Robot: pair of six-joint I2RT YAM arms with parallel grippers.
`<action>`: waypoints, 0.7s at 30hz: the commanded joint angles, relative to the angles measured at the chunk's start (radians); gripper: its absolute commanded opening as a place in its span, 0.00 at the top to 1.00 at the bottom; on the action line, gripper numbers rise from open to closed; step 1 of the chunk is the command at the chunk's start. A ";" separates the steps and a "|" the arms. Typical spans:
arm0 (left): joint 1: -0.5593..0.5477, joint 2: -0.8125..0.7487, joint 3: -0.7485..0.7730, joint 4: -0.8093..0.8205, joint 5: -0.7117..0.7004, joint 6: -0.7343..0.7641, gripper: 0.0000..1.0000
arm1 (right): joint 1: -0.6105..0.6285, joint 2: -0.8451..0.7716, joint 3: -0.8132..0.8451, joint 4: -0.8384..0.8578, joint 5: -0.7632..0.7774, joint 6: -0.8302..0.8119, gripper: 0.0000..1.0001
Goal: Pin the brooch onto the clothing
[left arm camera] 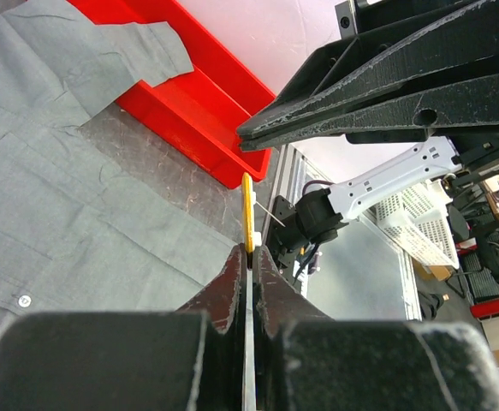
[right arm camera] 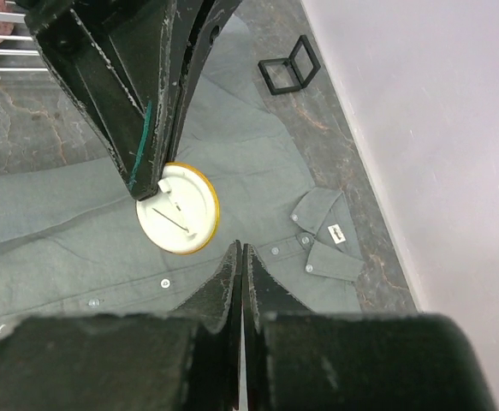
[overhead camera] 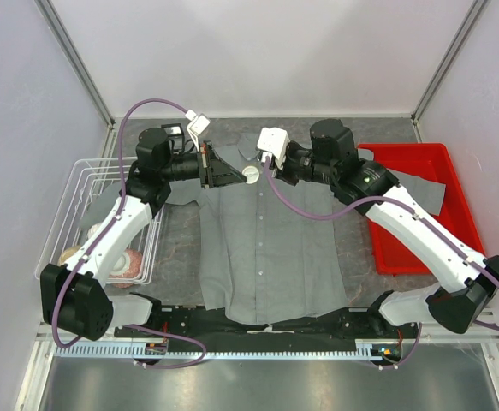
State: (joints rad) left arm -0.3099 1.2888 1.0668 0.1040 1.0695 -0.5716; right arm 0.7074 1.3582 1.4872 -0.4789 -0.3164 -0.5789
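The brooch [overhead camera: 251, 173] is a round disc with a yellow rim and a white back that carries a thin pin [right arm camera: 174, 217]. My left gripper [left arm camera: 249, 250] is shut on its edge and holds it edge-on [left arm camera: 248, 210] above the upper chest of the clothing [overhead camera: 266, 248], a grey button-front shirt lying flat. In the right wrist view the brooch [right arm camera: 181, 210] hangs from the left gripper's fingertips [right arm camera: 146, 175], near the collar [right arm camera: 326, 231]. My right gripper [right arm camera: 240, 248] is shut with nothing in it, its tips just beside the brooch and apart from it.
A red bin [overhead camera: 412, 205] stands at the right with one shirt sleeve draped into it. A white wire basket [overhead camera: 86, 214] holding round items sits at the left. A small black square frame [right arm camera: 288, 67] lies on the table to the left of the collar.
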 commanded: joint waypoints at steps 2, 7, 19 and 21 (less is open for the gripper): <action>-0.003 -0.005 0.033 0.014 0.032 -0.008 0.98 | 0.000 -0.036 0.004 0.034 -0.030 0.039 0.94; -0.003 0.001 0.080 -0.142 0.056 0.171 0.98 | -0.052 -0.015 0.056 0.026 -0.142 0.175 0.56; -0.009 0.010 0.180 -0.484 0.133 0.547 0.98 | -0.137 0.113 0.162 -0.184 -0.519 0.264 0.43; -0.009 0.010 0.190 -0.509 0.130 0.567 0.98 | -0.137 0.124 0.166 -0.201 -0.575 0.267 0.44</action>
State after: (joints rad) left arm -0.3111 1.3029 1.2011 -0.3164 1.1584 -0.1432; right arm 0.5720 1.4696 1.6215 -0.6392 -0.7284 -0.3485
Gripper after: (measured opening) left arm 0.033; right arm 0.564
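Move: The brooch, its pin standing open, sits in the left fingertips, about 2 cm right and 1 cm forward of that hand's point. From the shut right hand it is some 4 cm left, 2 cm back and 1 cm lower. On the clothing, roughly 28 cm below the right hand, the collar lies about 15 cm ahead and 3 cm left, and the upper placket button 1 cm ahead and 3 cm left. Up about 1.5 cm beside the brooch, then back and down some 3 cm goes the right hand, its fingers opening from shut to just over half while the wrist rolls and swings them leftward, about 25 degrees in all. The left hand keeps its pinch on the brooch and carries it back some 2 cm and slightly down, turning roughly 10 degrees. ##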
